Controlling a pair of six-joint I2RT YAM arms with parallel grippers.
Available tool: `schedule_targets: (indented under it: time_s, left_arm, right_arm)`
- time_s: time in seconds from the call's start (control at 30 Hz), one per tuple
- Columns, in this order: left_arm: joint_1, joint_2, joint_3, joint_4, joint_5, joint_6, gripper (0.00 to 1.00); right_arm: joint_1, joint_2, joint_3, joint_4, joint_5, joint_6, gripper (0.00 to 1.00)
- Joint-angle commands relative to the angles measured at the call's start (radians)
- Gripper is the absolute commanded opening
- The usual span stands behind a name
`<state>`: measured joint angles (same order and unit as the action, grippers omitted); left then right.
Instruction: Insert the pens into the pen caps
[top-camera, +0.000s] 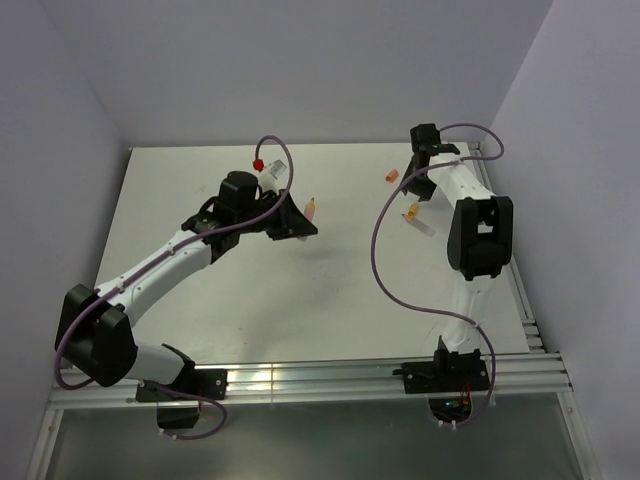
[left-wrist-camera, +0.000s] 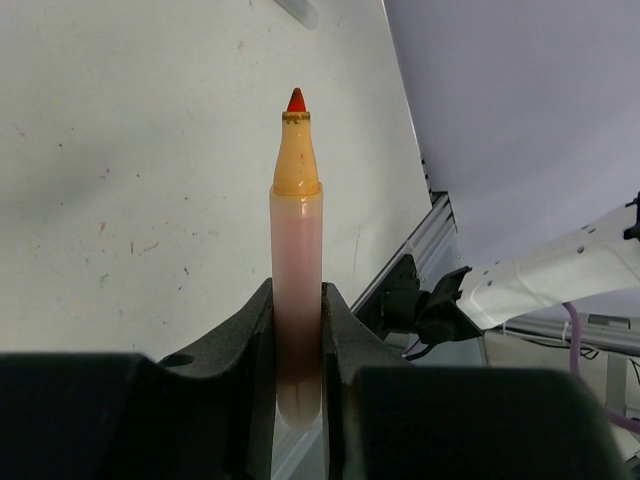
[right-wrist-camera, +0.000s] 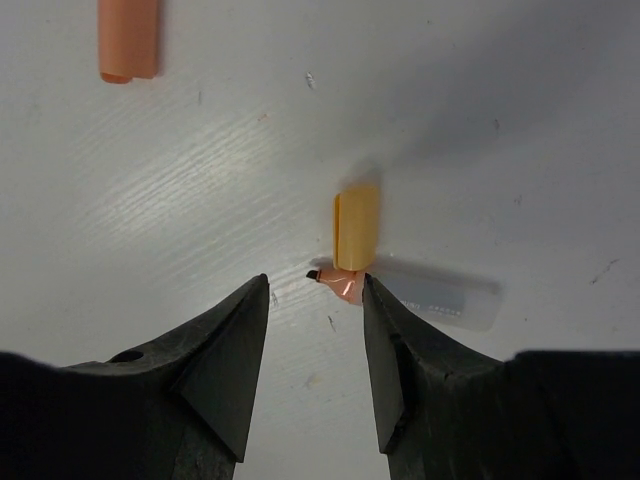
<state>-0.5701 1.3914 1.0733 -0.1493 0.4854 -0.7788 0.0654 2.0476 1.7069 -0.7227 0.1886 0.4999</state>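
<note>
My left gripper (top-camera: 299, 222) (left-wrist-camera: 297, 330) is shut on a pale pink pen (left-wrist-camera: 297, 260) (top-camera: 311, 207), held above the table. The pen's orange neck and red tip point away from the wrist. My right gripper (top-camera: 414, 191) (right-wrist-camera: 315, 285) hangs open just over the table at the back right. Just past its fingertips lies a clear-bodied pen (right-wrist-camera: 440, 300) (top-camera: 425, 228) with a pinkish neck and black nib, and a yellow-orange pen cap (right-wrist-camera: 356, 228) (top-camera: 410, 211) touches that neck. A second orange pen cap (right-wrist-camera: 129, 40) (top-camera: 392, 176) lies further off, apart from both.
A clear piece (top-camera: 275, 166) with a red end sits up on the left wrist by the gripper. Grey walls close in the back and both sides. An aluminium rail (top-camera: 380, 375) runs along the near edge by the arm bases.
</note>
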Motion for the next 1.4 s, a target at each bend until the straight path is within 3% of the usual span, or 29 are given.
schedule_targets:
  time_s: [0.0,0.9,1.37]
  left_arm:
    - [-0.004,-0.02,0.034,-0.026,0.041,0.061,0.0]
    - [0.027,0.021,0.013,0.011,0.084,0.052,0.0]
    - [0.041,0.044,0.002,0.031,0.104,0.038,0.0]
  right_arm:
    - [-0.006,0.017,0.051,-0.004,0.043,-0.014,0.5]
    - [-0.038,0.181,0.151,-0.029,0.037,-0.049,0.5]
    - [-0.038,0.174,0.071,0.012,0.012,-0.043,0.5]
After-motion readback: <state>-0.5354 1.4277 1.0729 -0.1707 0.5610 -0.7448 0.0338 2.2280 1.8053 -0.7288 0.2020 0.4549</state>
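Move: The yellow pen cap lies about 2 cm ahead of the right hand, 2 cm to its right and some 7 cm below. The orange cap stands roughly 16 cm ahead and 5 cm left of that hand; the clear pen under the yellow cap's near end has its middle about 3 cm back and 4 cm right, both at table height too. From the left hand, still holding its pen, the yellow cap is some 22 cm ahead, 40 cm right and 21 cm below. Down towards the yellow cap, the right hand sinks about 5 cm, edging roughly 2 cm to the right, with a short forward shift partway through the descent. Its fingers tip some 5 degrees steeper and stay half open, ending on either side of the cap; contact can't be seen. ##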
